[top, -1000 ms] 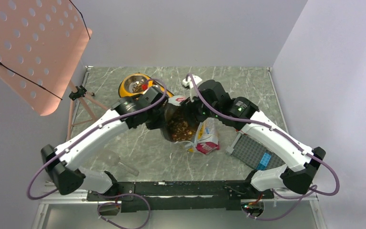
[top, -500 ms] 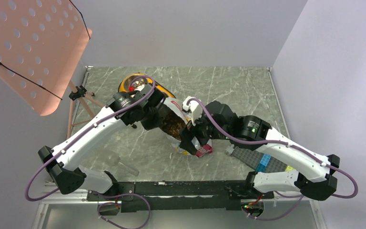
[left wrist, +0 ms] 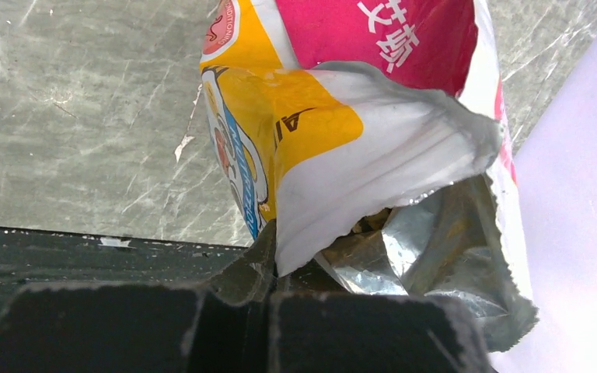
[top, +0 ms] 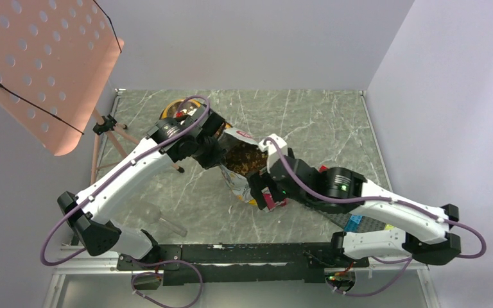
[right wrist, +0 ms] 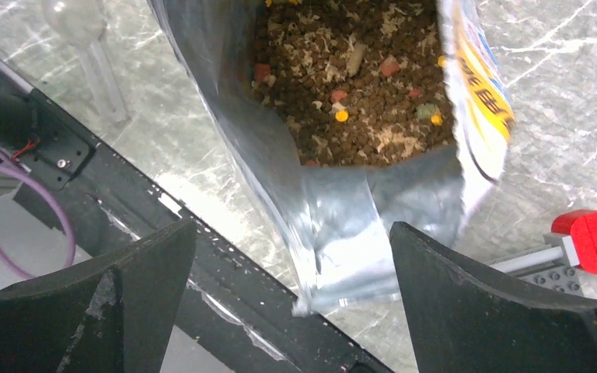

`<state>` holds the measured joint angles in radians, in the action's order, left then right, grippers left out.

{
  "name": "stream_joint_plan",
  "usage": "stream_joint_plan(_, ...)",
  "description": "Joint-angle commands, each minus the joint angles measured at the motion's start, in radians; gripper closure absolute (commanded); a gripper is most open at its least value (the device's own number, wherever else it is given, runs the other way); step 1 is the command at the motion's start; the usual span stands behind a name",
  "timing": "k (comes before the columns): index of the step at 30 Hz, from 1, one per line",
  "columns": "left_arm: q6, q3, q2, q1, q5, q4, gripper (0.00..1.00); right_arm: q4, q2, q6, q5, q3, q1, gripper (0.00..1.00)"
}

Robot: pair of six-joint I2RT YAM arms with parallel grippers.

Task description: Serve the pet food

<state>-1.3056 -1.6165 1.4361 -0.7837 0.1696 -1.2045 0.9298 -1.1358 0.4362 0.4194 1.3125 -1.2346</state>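
Note:
The glossy white, pink and yellow bag [left wrist: 334, 132] stands open on the marble table. Brown pet food [right wrist: 350, 70] with a few coloured bits shows inside it, and again from above [top: 244, 160]. My left gripper [left wrist: 276, 284] is shut on the bag's torn rim; in the top view the left gripper [top: 217, 153] is at the bag's far-left edge. My right gripper [right wrist: 295, 264] is open at the bag's near side, its fingers [right wrist: 124, 295] wide apart. The silver lining hangs loose between them. From above, the right gripper [top: 262, 192] covers the bag's lower part.
The yellow double bowl [top: 226, 126] is mostly hidden behind the left arm. A clear plastic scoop [top: 157, 218] lies near the front left. A grey brick baseplate [top: 359, 221] and a red brick [right wrist: 591, 241] lie to the right. A pink perforated stand [top: 38, 64] is at the far left.
My right gripper opened, left the bag's top right and swung down to its near side. The left gripper rose slightly, still holding the rim.

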Motion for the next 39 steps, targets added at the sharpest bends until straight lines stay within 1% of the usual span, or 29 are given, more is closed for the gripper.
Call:
stream_joint_plan(1, -0.043, 0.038, -0.086, 0.019, -0.031, 0.078, 1.00, 0.040, 0.116, 0.039, 0.001, -0.074, 0.002, 0.00)
stream_joint_plan(5, -0.048, 0.003, -0.072, 0.026, -0.021, 0.040, 1.00, 0.029, 0.158, 0.049, -0.067, -0.102, 0.001, 0.06)
stream_joint_plan(10, -0.044, -0.019, -0.049, 0.030, -0.030, 0.026, 1.00, -0.019, 0.244, 0.076, -0.124, -0.133, 0.003, 0.07)
stream_joint_plan(13, -0.051, -0.005, -0.052, 0.034, -0.043, 0.041, 1.00, -0.013, 0.253, 0.099, -0.142, -0.159, 0.001, 0.07)
stream_joint_plan(16, -0.056, -0.001, -0.054, 0.036, -0.047, 0.046, 1.00, 0.003, 0.225, 0.119, -0.123, -0.163, 0.000, 0.07)
stream_joint_plan(20, -0.061, -0.006, -0.048, 0.038, -0.055, 0.037, 1.00, 0.008, 0.187, 0.133, -0.081, -0.145, 0.001, 0.12)
stream_joint_plan(23, -0.071, -0.005, -0.048, 0.037, -0.061, 0.032, 1.00, -0.051, 0.176, 0.122, -0.049, -0.160, 0.001, 0.14)
stream_joint_plan(25, -0.089, 0.002, -0.052, 0.037, -0.072, 0.034, 1.00, -0.092, 0.144, 0.101, -0.020, -0.161, 0.003, 0.18)
stream_joint_plan(26, -0.098, 0.003, -0.051, 0.038, -0.078, 0.034, 1.00, -0.106, 0.121, 0.089, 0.000, -0.155, 0.001, 0.21)
stream_joint_plan(28, -0.111, 0.000, -0.050, 0.038, -0.083, 0.032, 1.00, -0.112, 0.079, 0.074, 0.056, -0.132, 0.001, 0.40)
stream_joint_plan(31, -0.103, -0.006, -0.050, 0.051, -0.079, 0.031, 1.00, -0.122, 0.048, 0.043, 0.119, -0.109, 0.001, 0.74)
stream_joint_plan(32, -0.089, -0.006, -0.053, 0.066, -0.086, 0.032, 0.94, -0.131, 0.052, 0.027, 0.120, -0.114, 0.001, 0.83)
stream_joint_plan(33, -0.074, -0.003, -0.056, 0.088, -0.104, 0.040, 0.82, -0.143, 0.060, 0.008, 0.111, -0.121, 0.001, 0.92)
stream_joint_plan(34, -0.061, -0.002, -0.057, 0.124, -0.127, 0.056, 0.64, -0.154, 0.068, -0.010, 0.092, -0.131, 0.001, 1.00)
stream_joint_plan(35, -0.057, -0.005, -0.057, 0.150, -0.145, 0.058, 0.51, -0.162, 0.075, -0.031, 0.066, -0.141, 0.001, 1.00)
stream_joint_plan(36, -0.053, -0.015, -0.054, 0.172, -0.158, 0.059, 0.45, -0.173, 0.083, -0.053, 0.036, -0.151, 0.001, 1.00)
stream_joint_plan(39, -0.033, -0.056, -0.030, 0.218, -0.182, 0.073, 0.43, -0.190, 0.094, -0.088, -0.006, -0.160, 0.001, 1.00)
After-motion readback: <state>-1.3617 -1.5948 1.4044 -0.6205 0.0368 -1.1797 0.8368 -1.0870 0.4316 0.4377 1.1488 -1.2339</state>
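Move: The near right-hand corner of the food bag's open rim lies between and just below the right hand's open fingers, about 4 cm down and barely 1 cm ahead. From that hand the bowl is roughly 25 cm ahead, 19 cm left and 23 cm down; the red block is some 11 cm ahead, 21 cm right and 25 cm down. From the left hand, shut on the bag's opposite rim, that corner lies about 9 cm back, 12 cm right and slightly lower; the bowl is some 15 cm ahead, 6 cm left. The bag's near right rim corner is pinched by the right hand, which first backs off about 3 cm and drifts right, rising slightly with open fingers, then sinks about 5 cm while coming forward again and shuts on the corner. The left hand holds its rim almost still until then, and lastly opens to let go, easing about 3 cm forward and left. ##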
